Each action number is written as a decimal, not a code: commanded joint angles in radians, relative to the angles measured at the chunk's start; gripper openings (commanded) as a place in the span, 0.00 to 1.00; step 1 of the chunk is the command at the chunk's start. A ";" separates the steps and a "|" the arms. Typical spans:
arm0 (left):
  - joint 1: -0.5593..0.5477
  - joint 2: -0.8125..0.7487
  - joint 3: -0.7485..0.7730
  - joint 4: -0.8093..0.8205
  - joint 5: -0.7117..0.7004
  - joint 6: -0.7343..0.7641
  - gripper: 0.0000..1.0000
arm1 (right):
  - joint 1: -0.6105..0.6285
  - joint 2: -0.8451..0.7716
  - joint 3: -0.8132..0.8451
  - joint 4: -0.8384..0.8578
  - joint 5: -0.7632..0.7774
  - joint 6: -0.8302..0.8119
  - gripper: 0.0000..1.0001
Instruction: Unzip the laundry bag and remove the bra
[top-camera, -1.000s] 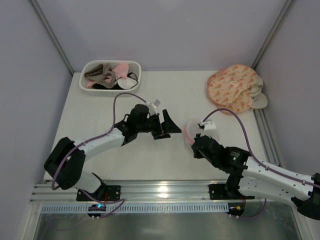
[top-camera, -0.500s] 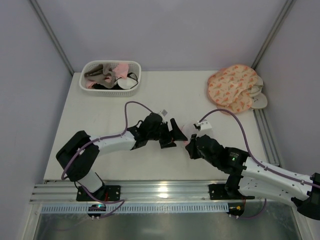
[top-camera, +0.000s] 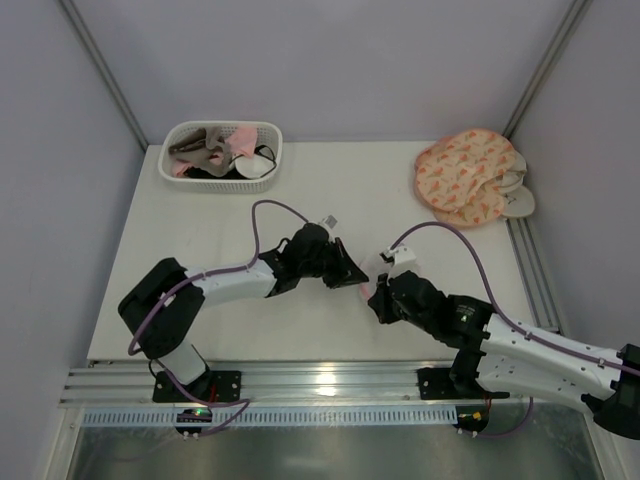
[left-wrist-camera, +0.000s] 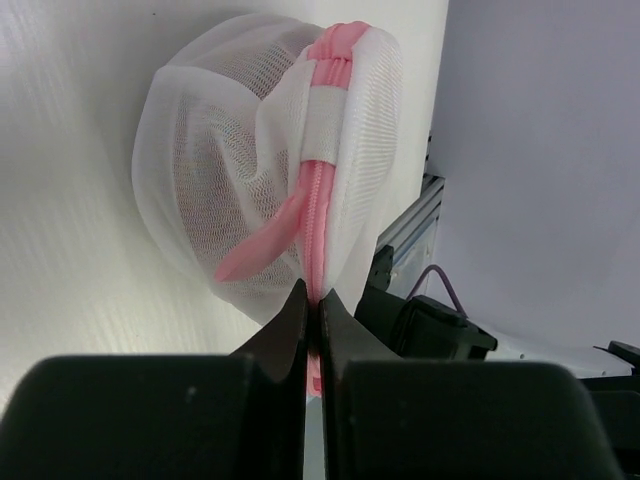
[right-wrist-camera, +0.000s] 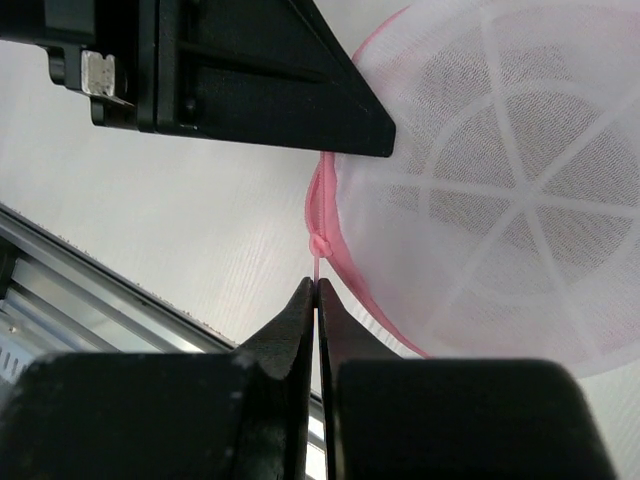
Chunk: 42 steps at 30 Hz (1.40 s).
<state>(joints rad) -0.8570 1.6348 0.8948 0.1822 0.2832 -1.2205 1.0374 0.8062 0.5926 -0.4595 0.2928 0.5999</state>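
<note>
The laundry bag (left-wrist-camera: 215, 170), a round white mesh pouch with a pink zipper rim (left-wrist-camera: 318, 200), stands on edge on the table between the two arms. My left gripper (left-wrist-camera: 313, 298) is shut on the pink zipper rim at the bag's near edge. In the right wrist view the bag (right-wrist-camera: 500, 200) fills the right side, and my right gripper (right-wrist-camera: 317, 283) is shut on the thin pink zipper pull (right-wrist-camera: 318, 262). From above, both grippers (top-camera: 356, 279) (top-camera: 376, 296) meet tip to tip and cover almost all of the bag. The bra is in plain view at the back right.
A white basket (top-camera: 268, 160) of garments stands at the back left. The peach orange-patterned bra with white cups lies at the back right. A metal rail (top-camera: 320, 385) runs along the near edge.
My left gripper moved right to the bag and shut on its zipper rim; it was open before. The right gripper stayed shut and shifted slightly left with the bag.
</note>
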 joint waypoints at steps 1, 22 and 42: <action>0.018 -0.038 0.009 -0.016 -0.045 0.035 0.00 | -0.002 0.016 0.021 -0.011 -0.026 -0.011 0.04; 0.234 -0.061 0.065 -0.295 0.432 0.416 0.00 | -0.005 0.183 0.114 -0.275 0.267 0.173 0.04; 0.294 -0.097 0.124 -0.244 0.211 0.425 0.99 | -0.005 0.067 0.061 -0.113 0.134 0.095 0.04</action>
<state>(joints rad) -0.5629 1.6752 1.0798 -0.1024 0.5728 -0.7235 1.0328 0.8921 0.6628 -0.6495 0.4652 0.7311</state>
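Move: The left fingers are already shut on the pink zip rim of the laundry bag; the zip pull, in the right fingertips, lies about 3 cm back and 2 cm to their right, roughly 1 cm lower. The bag's middle hangs some 6 cm to the right and 2 cm ahead of the left hand, about 4 cm below. From the right hand, which holds that pull, the bag's middle is about 5 cm ahead, 4 cm to the right and 3 cm below. Leftward and slightly forward, the left hand draws quickly about 8 cm away from the right gripper, still shut, then eases a little back, turning clockwise some 25 degrees. It then goes forward about 5 cm and opens wide, letting go of the rim. The right hand keeps its pinch on the zip pull, moving down and to the right about 4 cm each, rolling its left side down, then rising by roughly 2 cm. ##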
